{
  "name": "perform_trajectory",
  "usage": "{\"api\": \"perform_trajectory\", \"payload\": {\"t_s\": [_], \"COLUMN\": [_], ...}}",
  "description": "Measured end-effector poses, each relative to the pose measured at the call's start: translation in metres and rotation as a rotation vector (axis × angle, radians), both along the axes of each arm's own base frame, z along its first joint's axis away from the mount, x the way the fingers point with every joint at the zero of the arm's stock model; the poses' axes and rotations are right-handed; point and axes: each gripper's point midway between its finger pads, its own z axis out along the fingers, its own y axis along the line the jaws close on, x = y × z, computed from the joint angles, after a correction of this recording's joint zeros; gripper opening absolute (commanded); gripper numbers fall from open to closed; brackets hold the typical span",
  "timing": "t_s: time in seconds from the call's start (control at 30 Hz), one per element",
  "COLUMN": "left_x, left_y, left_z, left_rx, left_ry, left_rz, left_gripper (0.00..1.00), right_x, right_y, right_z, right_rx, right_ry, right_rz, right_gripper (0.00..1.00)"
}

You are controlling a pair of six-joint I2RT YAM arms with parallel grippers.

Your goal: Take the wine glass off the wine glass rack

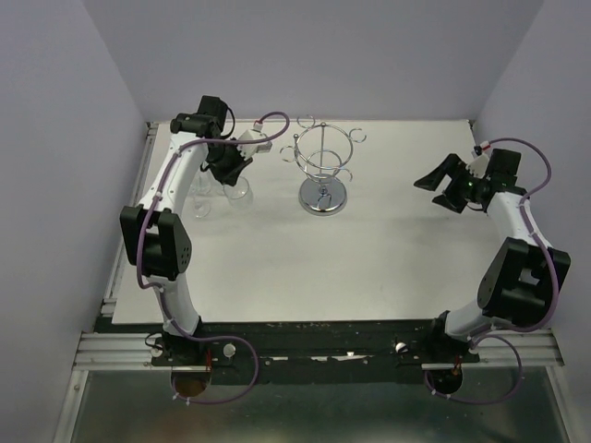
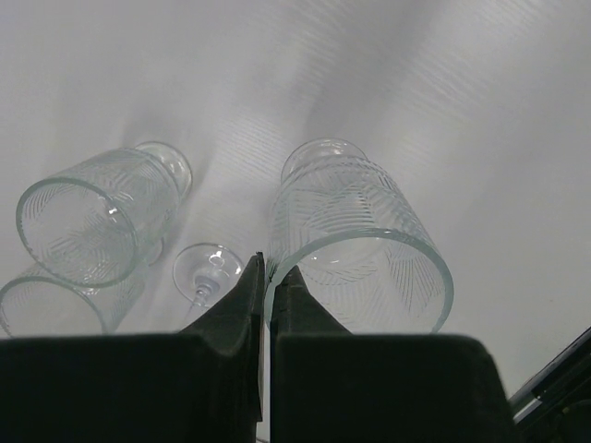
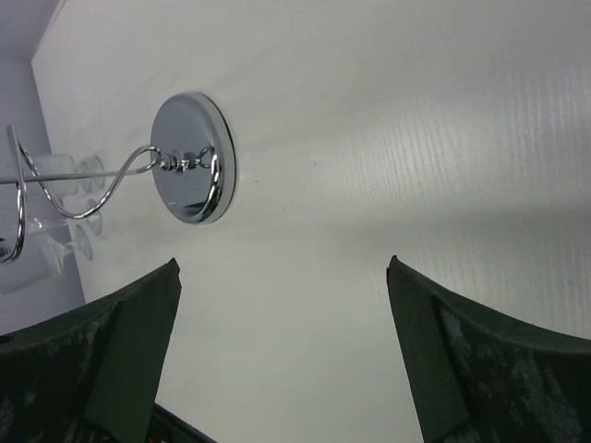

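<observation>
The wine glass (image 2: 360, 231) is clear with fine etched lines, its rim toward the camera in the left wrist view. My left gripper (image 2: 268, 269) is shut on the rim's left side, one finger inside the bowl and one outside. Seen from above, this wine glass (image 1: 240, 191) is at the back left under the left gripper (image 1: 231, 171), well left of the wine glass rack (image 1: 323, 171). The rack is chrome wire on a round mirrored base (image 3: 189, 157), and its loop hooks look bare. My right gripper (image 1: 441, 189) hangs open to the rack's right, with nothing between its fingers (image 3: 138, 323).
Two more etched glasses (image 2: 92, 217) (image 2: 51, 309) and the foot of a stemmed glass (image 2: 208, 269) sit just left of the held one. The back wall and the table's left edge rail (image 1: 148, 157) are close to the left arm.
</observation>
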Motion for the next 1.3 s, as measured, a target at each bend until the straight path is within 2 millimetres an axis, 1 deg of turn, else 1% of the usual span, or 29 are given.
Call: {"api": "perform_trajectory", "payload": {"t_s": [0.1, 0.23, 0.33, 0.5, 0.57, 0.73, 0.93, 1.17, 1.3], "left_x": [0.002, 0.011, 0.017, 0.024, 0.025, 0.029, 0.031, 0.036, 0.035], "left_y": [0.009, 0.029, 0.044, 0.057, 0.059, 0.058, 0.057, 0.058, 0.058], "left_z": [-0.001, -0.003, -0.012, -0.03, -0.036, -0.037, -0.042, -0.048, -0.052], "left_rx": [0.032, 0.078, 0.105, 0.127, 0.135, 0.137, 0.135, 0.139, 0.14], "left_ry": [0.02, 0.029, 0.048, 0.089, 0.099, 0.088, 0.096, 0.085, 0.089], "left_rz": [-0.016, -0.015, -0.005, 0.003, 0.0, -0.003, 0.007, 0.011, 0.009], "left_gripper": [0.0, 0.0, 0.0, 0.0, 0.0, 0.0, 0.0, 0.0, 0.0], "right_x": [0.0, -0.002, -0.001, 0.0, 0.0, 0.002, 0.008, 0.009, 0.009], "right_y": [0.008, 0.018, 0.021, 0.02, 0.02, 0.018, 0.017, 0.016, 0.015], "right_z": [-0.002, -0.006, -0.006, -0.005, -0.006, -0.009, -0.013, -0.014, -0.014], "right_rx": [0.01, 0.013, 0.009, 0.005, 0.002, -0.009, -0.006, -0.011, -0.016], "right_ry": [-0.001, 0.006, -0.001, -0.007, -0.01, -0.008, 0.004, 0.005, 0.004], "right_rz": [0.011, 0.037, 0.046, 0.045, 0.047, 0.053, 0.054, 0.049, 0.049], "right_gripper": [1.0, 1.0, 1.0, 1.0, 1.0, 1.0, 1.0, 1.0, 1.0]}}
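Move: The left hand holds the wine glass by its rim. The bare spot for it lies some 2 cm ahead, 4 cm left and 20 cm below. From the hand, the near standing glass is about 10 cm ahead and 5 cm left, the far standing glass 9 cm ahead and 12 cm left, and the stemmed glass 3 cm ahead and 10 cm left. From the right hand, the spot is about 52 cm left and 3 cm ahead. Left hand, keeping its pinch, carries the wine glass left about 6 cm towards the standing glasses, then lowers it. ##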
